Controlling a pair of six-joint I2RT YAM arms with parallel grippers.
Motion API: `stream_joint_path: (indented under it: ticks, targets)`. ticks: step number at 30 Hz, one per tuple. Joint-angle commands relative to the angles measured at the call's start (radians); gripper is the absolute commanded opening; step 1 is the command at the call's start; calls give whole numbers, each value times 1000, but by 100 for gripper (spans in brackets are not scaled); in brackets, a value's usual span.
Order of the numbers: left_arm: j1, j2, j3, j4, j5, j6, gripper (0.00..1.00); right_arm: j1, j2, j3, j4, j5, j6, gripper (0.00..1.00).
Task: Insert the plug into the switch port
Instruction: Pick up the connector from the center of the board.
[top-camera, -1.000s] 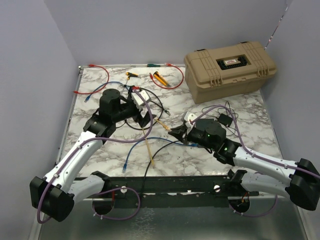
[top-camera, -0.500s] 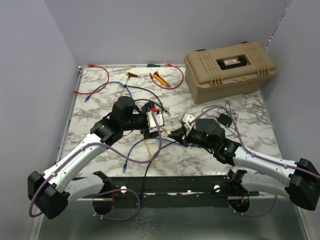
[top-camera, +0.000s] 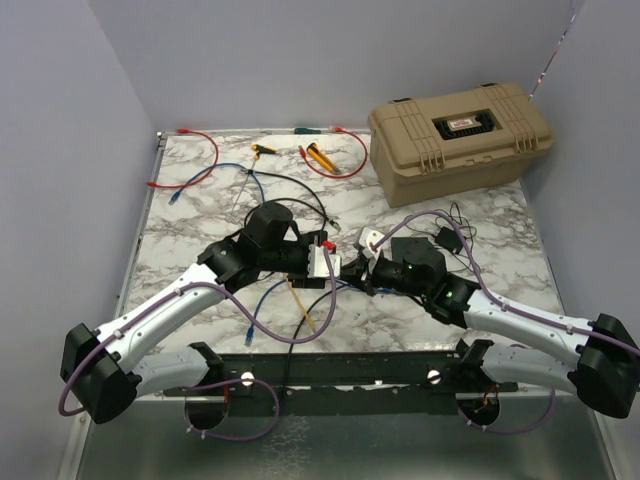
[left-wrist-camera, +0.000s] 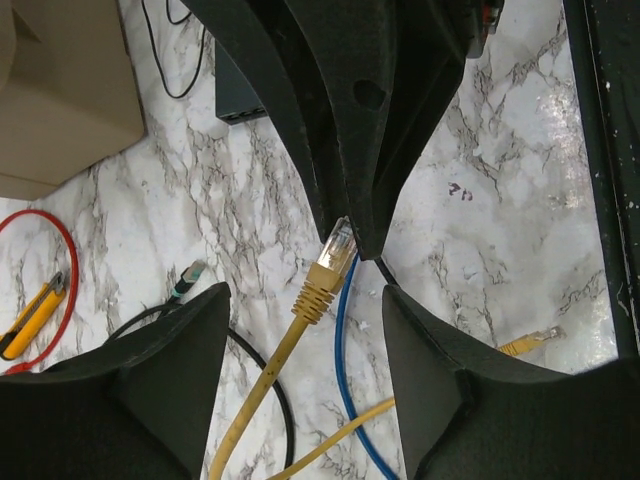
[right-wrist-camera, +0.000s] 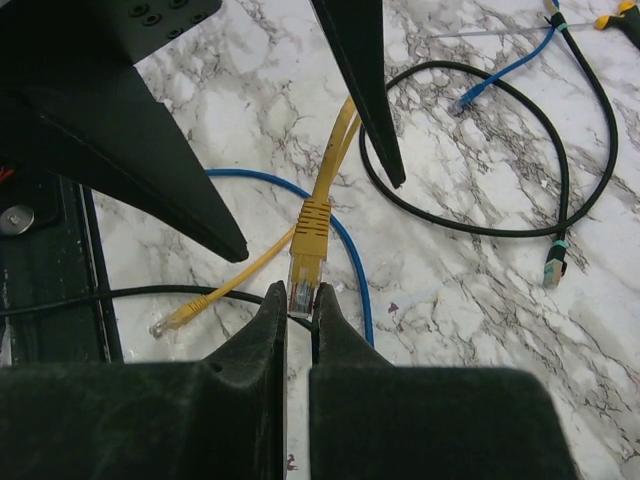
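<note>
My right gripper is shut on the clear tip of a yellow cable's plug, held just above the marble table. In the top view it is at the table's middle. My left gripper is open and empty and faces it, with its fingers on either side of the plug. In the top view it almost meets the right one. A dark-grey box corner, possibly the switch, shows behind the right gripper's fingers. Its ports are hidden, and the right arm partly covers it in the top view.
The tan case stands at the back right, with a small black adapter in front of it. A blue cable and a black cable lie beneath the grippers. Red cables and yellow-handled tools lie at the back. A black rail runs along the front edge.
My left arm has swung right and nearer from the back left, bringing its open gripper up to the right gripper. The right gripper has edged slightly left, still holding the plug.
</note>
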Motion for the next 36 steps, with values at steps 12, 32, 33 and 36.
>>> stream_joint_path:
  ticks: [12, 32, 33, 36]
  targets:
    - [-7, 45, 21, -61, 83, 35, 49, -3, -37, 10, -45, -84, -79, 1]
    - [-7, 83, 62, -104, 221, 18, 40, -3, -93, -49, -39, -72, -251, 1]
    - [-7, 85, 62, -104, 222, 18, 40, -3, -93, -49, -39, -72, -250, 1]
    - [-7, 92, 62, -104, 218, 21, 40, -3, -93, -48, -40, -76, -250, 1]
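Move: The yellow connector is held in the right fingertips by its clear plug, its middle about 2 cm left and 1 cm ahead of the right hand. From the open left gripper it lies roughly 1 cm back, 1 cm right and 1 cm below. From the left hand, the cable's loose yellow end is some 9 cm back and 4 cm left, the black cable's plug about 12 cm straight ahead, and the switch 5 cm ahead and 16 cm right, all around 12 cm below. Ease the left gripper back about 2.5 cm, down and a little right, turning its wrist some 10 degrees, while drawing its fingers partly together on either side of the yellow boot; don't shut them yet. Keep the right gripper pinching the clear plug, let it shift about a centimetre back and right, and roll it about 10 degrees. ##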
